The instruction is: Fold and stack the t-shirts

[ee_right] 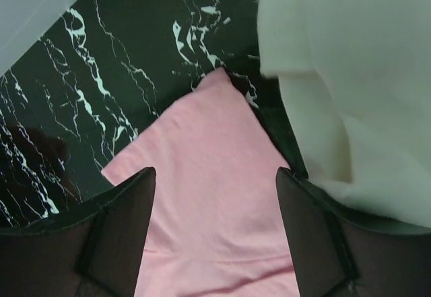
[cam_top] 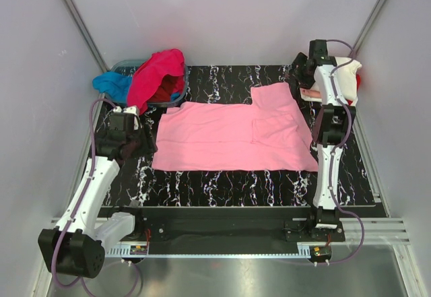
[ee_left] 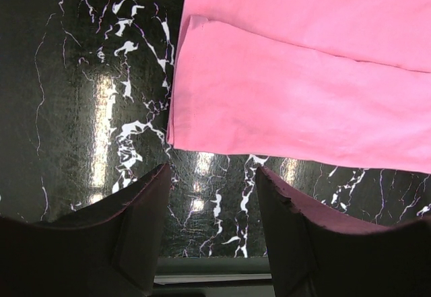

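A light pink t-shirt (cam_top: 236, 135) lies partly folded on the black marble table (cam_top: 222, 189), its near side turned over in a long strip. My left gripper (cam_top: 143, 142) is open and empty just off the shirt's left edge (ee_left: 303, 88), and its fingers (ee_left: 212, 176) hang over bare table. At the shirt's far right sleeve (ee_right: 209, 196) my right gripper (cam_top: 301, 76) hovers open (ee_right: 215, 176) with nothing between its jaws. A cream white t-shirt (cam_top: 347, 78) lies piled at the back right (ee_right: 350, 75), with a salmon edge (cam_top: 311, 95) and a bit of red (cam_top: 358, 81) showing. Hot pink (cam_top: 158, 75) and bright blue (cam_top: 111, 85) t-shirts hang over the basin.
The grey-blue plastic basin (cam_top: 176, 97) stands at the back left corner of the table. Pale enclosure walls with metal rails close in the sides and back. Both arm bases sit on the rail (cam_top: 222, 233) at the near edge.
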Robot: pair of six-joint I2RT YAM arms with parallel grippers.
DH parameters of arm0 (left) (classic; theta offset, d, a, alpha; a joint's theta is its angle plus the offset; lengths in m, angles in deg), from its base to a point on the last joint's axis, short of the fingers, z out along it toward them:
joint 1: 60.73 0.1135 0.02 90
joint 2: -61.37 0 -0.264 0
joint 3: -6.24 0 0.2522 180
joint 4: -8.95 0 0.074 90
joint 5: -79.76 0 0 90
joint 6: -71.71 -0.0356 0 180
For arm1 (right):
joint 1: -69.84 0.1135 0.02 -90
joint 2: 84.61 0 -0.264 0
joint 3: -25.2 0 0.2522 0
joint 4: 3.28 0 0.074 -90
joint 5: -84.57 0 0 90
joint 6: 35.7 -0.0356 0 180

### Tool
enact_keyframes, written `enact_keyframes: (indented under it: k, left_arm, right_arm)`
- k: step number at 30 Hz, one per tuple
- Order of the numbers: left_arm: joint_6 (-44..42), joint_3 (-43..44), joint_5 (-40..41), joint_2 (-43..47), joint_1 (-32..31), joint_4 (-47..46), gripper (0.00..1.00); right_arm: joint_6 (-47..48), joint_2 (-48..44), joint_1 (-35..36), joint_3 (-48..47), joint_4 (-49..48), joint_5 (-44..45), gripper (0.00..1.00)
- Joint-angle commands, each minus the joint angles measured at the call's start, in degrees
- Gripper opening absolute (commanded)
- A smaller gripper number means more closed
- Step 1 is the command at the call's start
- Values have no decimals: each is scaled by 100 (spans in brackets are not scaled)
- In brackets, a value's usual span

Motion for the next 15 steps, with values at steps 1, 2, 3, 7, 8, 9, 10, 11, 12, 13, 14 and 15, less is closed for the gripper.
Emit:
enact_keyframes:
  k: [1,2,3,7,8,9,10,11,12,13,14,15]
  left_arm:
    - [-69,-5,-96,-2,-33,-190,58]
    - [-69,-14,-96,6,-33,-199,58]
    - [-69,-14,-105,6,-33,-199,58]
    - [-52,-32,-123,41,-77,-217,58]
    - [-52,-32,-123,50,-77,-217,58]
    - [-52,-40,-114,59,-86,-217,58]
    - [-52,-32,-123,59,-86,-217,58]
    - [-52,-32,-114,59,-86,-217,58]
    - [-52,-32,-123,42,-86,-217,58]
    - [-52,-32,-123,50,-86,-217,58]
    - [-52,-32,-114,41,-86,-208,58]
    - [-43,-40,-114,50,-86,-217,58]
  right_arm:
    - [167,681,37,-931,286,-191,80]
    - [132,761,37,-994,198,-165,80]
    - [97,867,37,-1021,-12,-165,80]
    - [52,1052,89,-1090,-620,19,80]
    - [96,1131,124,-1187,-699,177,80]
    - [105,1323,142,-1440,-708,256,80]
    - [105,1412,160,-1556,-699,309,80]
    - [96,1526,177,-1662,-699,345,80]
    - [96,1683,186,-1785,-699,380,79]
    - [88,1746,195,-1786,-717,406,79]
    - [96,1773,204,-1742,-813,442,79]
    - [88,1816,213,-1611,-866,433,78]
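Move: The pink t-shirt's far right corner lies some 6 cm ahead of the open right hand, about 1 cm to its left and roughly 8 cm below. The white folded stack stands about 16 cm to the right of that corner, level with it. The folded-over flap in the pink t-shirt lies about 23 cm nearer the base than the corner and 8 cm to its left. From the left hand the corner is about 40 cm ahead, 52 cm to the right and 13 cm below. The pink t-shirt's far right corner is what the right hand closes in on: it sinks and reaches forward, about 6 cm down and 5 cm out. It edges ahead, drops fairly steeply beside the white stack, then runs mostly forward and low. The fingers stay wide open, coming to either side of the corner, and their tips tilt up slightly; contact can't be made out. ##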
